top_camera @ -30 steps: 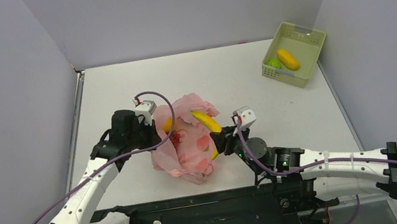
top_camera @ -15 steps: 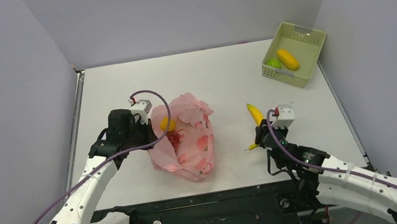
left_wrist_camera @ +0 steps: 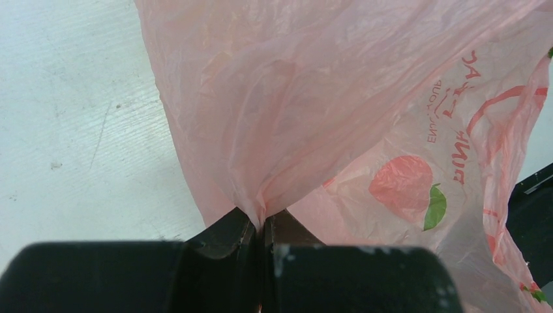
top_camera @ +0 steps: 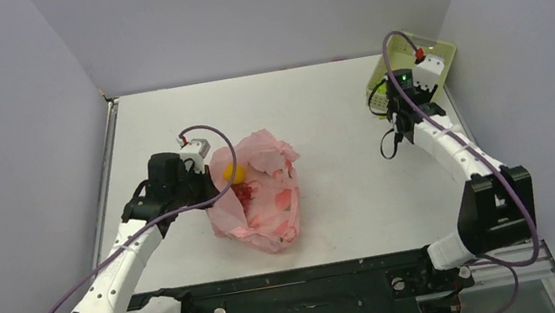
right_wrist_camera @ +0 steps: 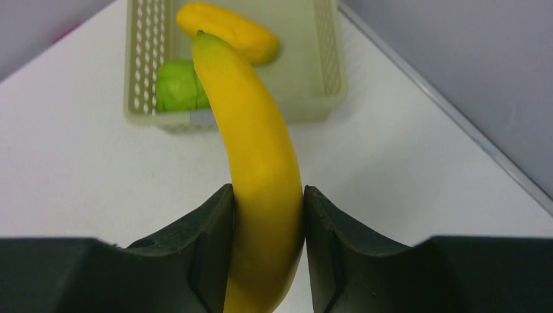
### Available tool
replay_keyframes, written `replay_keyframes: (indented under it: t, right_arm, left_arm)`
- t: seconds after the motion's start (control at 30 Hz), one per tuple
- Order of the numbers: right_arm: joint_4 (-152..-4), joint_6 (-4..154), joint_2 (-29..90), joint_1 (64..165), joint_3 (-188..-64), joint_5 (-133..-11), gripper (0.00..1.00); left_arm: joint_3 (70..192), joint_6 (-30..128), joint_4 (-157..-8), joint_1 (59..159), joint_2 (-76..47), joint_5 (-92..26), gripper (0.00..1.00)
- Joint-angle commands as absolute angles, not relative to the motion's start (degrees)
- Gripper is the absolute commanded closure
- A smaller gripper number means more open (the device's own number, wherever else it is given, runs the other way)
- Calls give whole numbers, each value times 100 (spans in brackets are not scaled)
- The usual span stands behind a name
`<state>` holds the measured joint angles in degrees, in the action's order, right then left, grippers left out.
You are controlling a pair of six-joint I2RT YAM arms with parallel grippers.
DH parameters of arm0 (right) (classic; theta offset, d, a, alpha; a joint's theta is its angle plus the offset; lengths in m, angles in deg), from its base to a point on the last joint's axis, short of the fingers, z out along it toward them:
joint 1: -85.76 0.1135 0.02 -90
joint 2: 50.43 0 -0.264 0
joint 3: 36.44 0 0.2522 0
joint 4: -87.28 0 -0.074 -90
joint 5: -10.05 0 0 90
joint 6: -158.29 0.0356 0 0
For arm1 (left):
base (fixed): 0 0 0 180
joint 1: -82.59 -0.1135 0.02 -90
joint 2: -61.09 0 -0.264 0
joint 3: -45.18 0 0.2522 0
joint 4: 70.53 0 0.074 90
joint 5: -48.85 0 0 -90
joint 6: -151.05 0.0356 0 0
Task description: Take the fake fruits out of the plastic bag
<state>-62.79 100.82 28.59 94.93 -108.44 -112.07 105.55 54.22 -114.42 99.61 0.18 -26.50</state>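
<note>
The pink plastic bag (top_camera: 265,201) lies crumpled at the table's middle left. My left gripper (top_camera: 213,189) is shut on a fold of its left edge, and the left wrist view shows the film (left_wrist_camera: 293,98) pinched between the jaws (left_wrist_camera: 264,225). A yellow fruit (top_camera: 235,173) and something red (top_camera: 247,192) show in the bag's mouth. My right gripper (right_wrist_camera: 264,195) is shut on the yellow banana (right_wrist_camera: 261,150), held just short of the basket. In the top view the right gripper (top_camera: 401,98) hangs at the basket's near edge and hides the banana.
The pale green slotted basket (right_wrist_camera: 140,65) stands at the back right corner (top_camera: 447,53), close to the right wall. Inside it lie a yellow-orange oval fruit (right_wrist_camera: 228,29) and a green round fruit (right_wrist_camera: 177,85). The grey side wall (right_wrist_camera: 469,78) runs close beside the basket.
My right arm has swung the banana from beside the bag across the table to the basket at the back right. The left gripper has kept its hold on the bag.
</note>
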Motion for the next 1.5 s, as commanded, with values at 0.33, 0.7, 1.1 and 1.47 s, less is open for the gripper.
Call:
replay_keyframes:
  t: [0.33, 0.7, 1.1, 1.47]
  right_arm:
    - [-5321, 9981, 6368, 7733, -14973, -10787, 100]
    - [-4925, 9772, 7464, 7698, -15860, -10807, 94]
    - [-4575, 9658, 7478, 7774, -16165, -10417, 36]
    - [-5213, 9667, 5138, 8410, -13770, -10558, 30]
  left_arm:
    - [10595, 5420, -11144, 9912, 493, -2245, 100]
    - [10575, 5412, -11107, 9908, 570, -2160, 100]
    - [10560, 5409, -11084, 9912, 584, -2226, 100]
    - [10552, 5424, -11057, 9912, 556, -2333, 100]
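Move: The right hand holds the banana short of the green basket, whose middle lies about 18 cm ahead, 12 cm to the right and some 13 cm below. In the basket, the yellow squash sits about 18 cm ahead and 9 cm right of the hand, and the green fruit about 16 cm ahead and 3 cm right. From the left hand, the basket is some 30 cm ahead and 60 cm to the right. The right hand carries the banana forward and to the right, some 20 cm, swinging slightly clockwise, then sinks into the near right part of the basket, about 9 cm lower in all, with its fingers tipping down about 15 degrees; there they open and let go of the banana, and the hand starts back, left and up, about 6 cm, fingers still open. The left hand keeps its pinch on the bag's edge, raising it about 2.5 cm early on and then holding it there. ##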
